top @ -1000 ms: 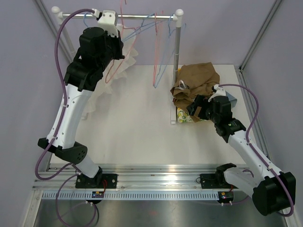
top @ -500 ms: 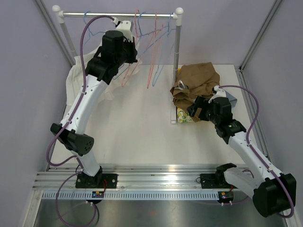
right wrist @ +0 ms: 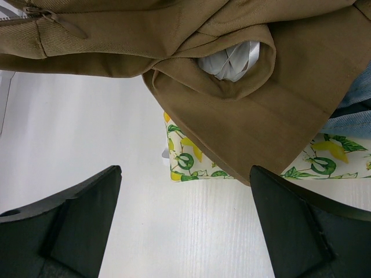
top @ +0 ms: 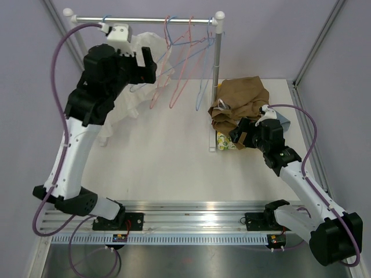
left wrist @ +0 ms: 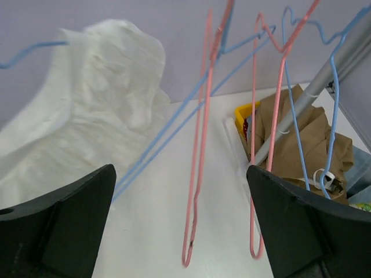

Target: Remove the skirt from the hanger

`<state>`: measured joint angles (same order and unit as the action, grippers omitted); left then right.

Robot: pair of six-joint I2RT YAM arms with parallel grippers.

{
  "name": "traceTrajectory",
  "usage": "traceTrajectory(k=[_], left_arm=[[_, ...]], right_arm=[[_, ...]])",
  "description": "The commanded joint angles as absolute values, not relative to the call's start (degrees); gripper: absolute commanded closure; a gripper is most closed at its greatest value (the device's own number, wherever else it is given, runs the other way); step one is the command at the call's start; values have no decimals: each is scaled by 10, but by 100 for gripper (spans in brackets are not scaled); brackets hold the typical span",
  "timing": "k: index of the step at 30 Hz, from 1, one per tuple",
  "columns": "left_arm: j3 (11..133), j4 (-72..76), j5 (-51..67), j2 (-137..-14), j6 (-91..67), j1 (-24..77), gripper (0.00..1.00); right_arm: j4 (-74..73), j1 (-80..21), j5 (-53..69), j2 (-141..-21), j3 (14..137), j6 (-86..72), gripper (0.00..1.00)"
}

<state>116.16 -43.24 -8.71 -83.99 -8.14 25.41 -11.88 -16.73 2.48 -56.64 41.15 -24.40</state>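
The white skirt (top: 126,105) hangs at the left end of the rack, partly hidden behind my left arm. In the left wrist view the skirt (left wrist: 98,104) fills the upper left, and a blue hanger wire (left wrist: 29,50) runs into its top edge. My left gripper (top: 148,65) is raised in front of the skirt. Its jaws are open, and only hanging wires show between them in the left wrist view (left wrist: 181,171). My right gripper (top: 237,134) stands open and empty low over the table (right wrist: 184,179), beside a brown garment (right wrist: 232,110).
Several empty pink and blue hangers (top: 177,58) dangle from the rod (top: 162,19) between the skirt and the metal post (top: 216,81). Right of the post lie the brown garment (top: 240,98), a lemon-print cloth (top: 223,142) and denim (top: 284,123).
My left arm swung right along the rack, then back left. Its jaws have opened. The skirt and hangers have shifted on the rod. The right arm has not moved.
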Motion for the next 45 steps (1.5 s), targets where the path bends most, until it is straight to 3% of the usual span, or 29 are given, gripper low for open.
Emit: traceTrajectory(k=[1,8,13,15,20,27,30,35,40,45], left_arm=[[1196,-455,-159,-792,-45,233,1],[1161,-461,-224,-760,-32,156,1],[1128,-434,-185,-778,-59,89,2],[1117,-401,-166,-785,-59,66,7],[1218,-413,-136,-874,-47,27,15],[1242,-337,-96,-930,-25,20,14],[1271,-346,-70,-966,-34,11,19],[1263,-345,-4,-986,-55,7,40],[1187,-311,29,-960,-63,7,47],[1158,-308,38,-942,-75,7,81]], right_arm=[[-113,-167,15,-557,411,-237,1],[-120,-168,21,-550,409,-239,1],[-119,-167,26,-552,409,-239,1],[-118,-168,32,-554,408,-241,1],[-122,-167,37,-558,407,-250,0],[-115,-167,53,-576,409,-253,1],[-112,-168,50,-582,405,-252,1],[-106,-167,42,-587,405,-250,0],[-111,-167,40,-585,408,-249,0],[-122,-167,39,-576,414,-251,1]])
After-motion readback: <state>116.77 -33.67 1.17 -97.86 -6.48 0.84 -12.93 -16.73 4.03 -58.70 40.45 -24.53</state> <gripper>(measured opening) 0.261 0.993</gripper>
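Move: The left hand, open and empty, has the blue hanger carrying the white skirt about 12 cm ahead, some 13 cm to its left and about 5 cm lower. The skirt hangs around 20 cm ahead, 9 cm left and 18 cm down. The near pink hanger, empty, is some 11 cm ahead, 4 cm right and a little below. From the right hand, the blue hanger lies roughly 18 cm ahead, 46 cm left and 22 cm above. The left fingertips close around the blue wire of the skirt's hanger, narrowing from wide open to about a quarter. To get there the hand first draws back about 5 cm while rising and sweeping left, turning some 25 degrees counter-clockwise, then pushes forward some 17 cm at the sweep's left end, sinking, and finally eases a few centimetres right as the turn partly unwinds. ##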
